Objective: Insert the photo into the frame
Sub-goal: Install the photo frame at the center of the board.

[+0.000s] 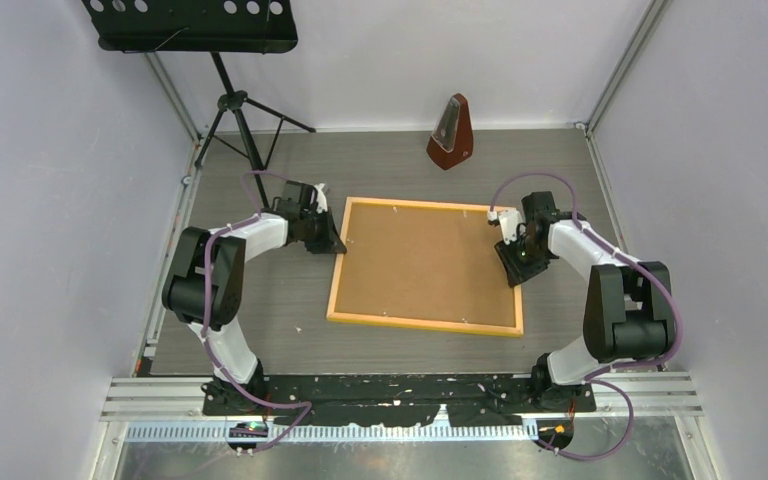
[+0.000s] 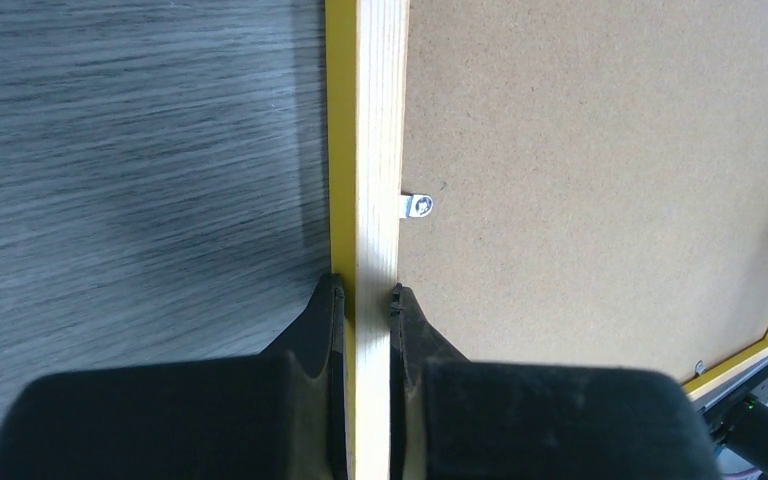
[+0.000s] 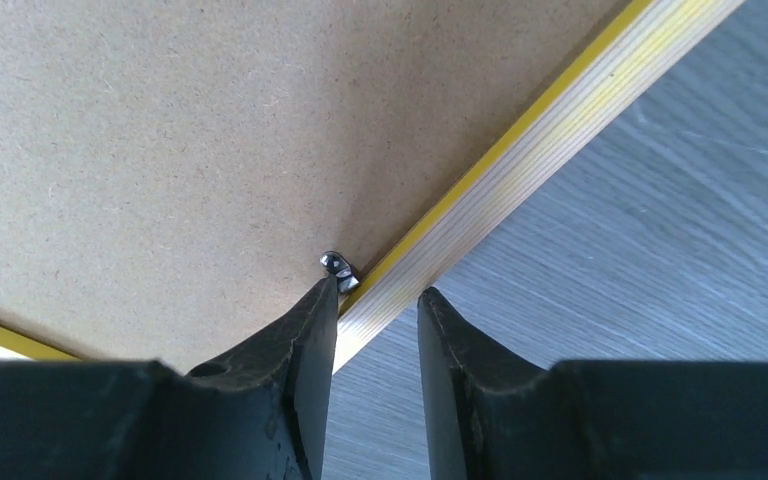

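The frame [image 1: 425, 324] lies flat in the middle of the table, back side up, with a brown backing board [image 1: 428, 262] filling it. The photo is hidden. My left gripper [image 1: 332, 243] is at the frame's left side, and in the left wrist view it [image 2: 367, 292] is shut on the pale wooden strip [image 2: 380, 120], just below a small metal tab [image 2: 418, 206]. My right gripper [image 1: 511, 272] hovers over the frame's right side. In the right wrist view it [image 3: 378, 290] is open, astride the strip [image 3: 560, 130], its left fingertip beside a metal tab [image 3: 340, 266].
A wooden metronome [image 1: 451, 132] stands at the back of the table, behind the frame. A black music stand [image 1: 235, 105] on a tripod is at the back left. Grey walls close in both sides.
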You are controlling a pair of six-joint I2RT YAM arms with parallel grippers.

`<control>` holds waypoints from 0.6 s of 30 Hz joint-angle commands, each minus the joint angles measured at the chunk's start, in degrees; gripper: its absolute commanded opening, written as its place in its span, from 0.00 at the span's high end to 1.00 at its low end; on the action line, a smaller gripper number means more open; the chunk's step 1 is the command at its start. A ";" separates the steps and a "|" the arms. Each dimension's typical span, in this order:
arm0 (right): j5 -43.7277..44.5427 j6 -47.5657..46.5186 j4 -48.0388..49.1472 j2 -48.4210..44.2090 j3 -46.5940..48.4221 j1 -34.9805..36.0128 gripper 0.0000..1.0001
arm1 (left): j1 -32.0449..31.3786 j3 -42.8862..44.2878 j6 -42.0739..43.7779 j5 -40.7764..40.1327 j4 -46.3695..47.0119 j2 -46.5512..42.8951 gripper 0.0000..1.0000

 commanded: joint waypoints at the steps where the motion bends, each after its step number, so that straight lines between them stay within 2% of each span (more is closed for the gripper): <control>1: -0.45 -0.33 5.28 0.63 5.18 0.49 0.70 | -1.15 -2.06 -1.21 3.94 -4.08 3.65 1.00; 2: -0.59 -0.32 5.28 0.90 5.34 0.48 0.67 | -1.18 -2.04 -1.22 4.07 -4.13 3.64 1.00; 4: -0.63 -0.05 5.44 0.89 5.75 0.46 0.54 | -1.17 -1.96 -1.29 4.22 -4.05 3.73 1.00; 8: -0.69 0.14 5.44 -0.15 6.66 0.51 0.43 | -1.19 -2.05 -1.43 4.44 -3.84 3.82 1.00; 12: -1.46 0.05 4.41 -1.39 7.63 0.55 0.40 | -1.19 -2.37 -1.88 4.47 -3.47 3.72 1.00; 18: -11.79 -7.61 -0.72 -5.75 5.69 0.82 0.38 | -1.18 -3.50 -3.85 7.41 -1.07 4.04 1.00</control>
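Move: My right hand is clamped aslant on the photo frame's right rail. The frame's middle lies about 16 cm to its left and 4 cm ahead, at roughly the same height. The nearest clip is about 1 cm to its left, level with it. The frame's near right corner is some 9 cm back and 2 cm right, its far right corner about 15 cm straight ahead. From my left hand, pinching the left rail, the frame's middle is about 16 cm right and 2 cm back. I drag the right rail forward a touch with my right hand, then open those fingers and let go, running on along the rail towards the far right corner, about 4.5 cm in all, while rising some 3 cm and tipping the fingertips forward roughly 10 degrees. Late on, I drift slightly left. My left hand stays put and keeps its pinch on the left rail. ##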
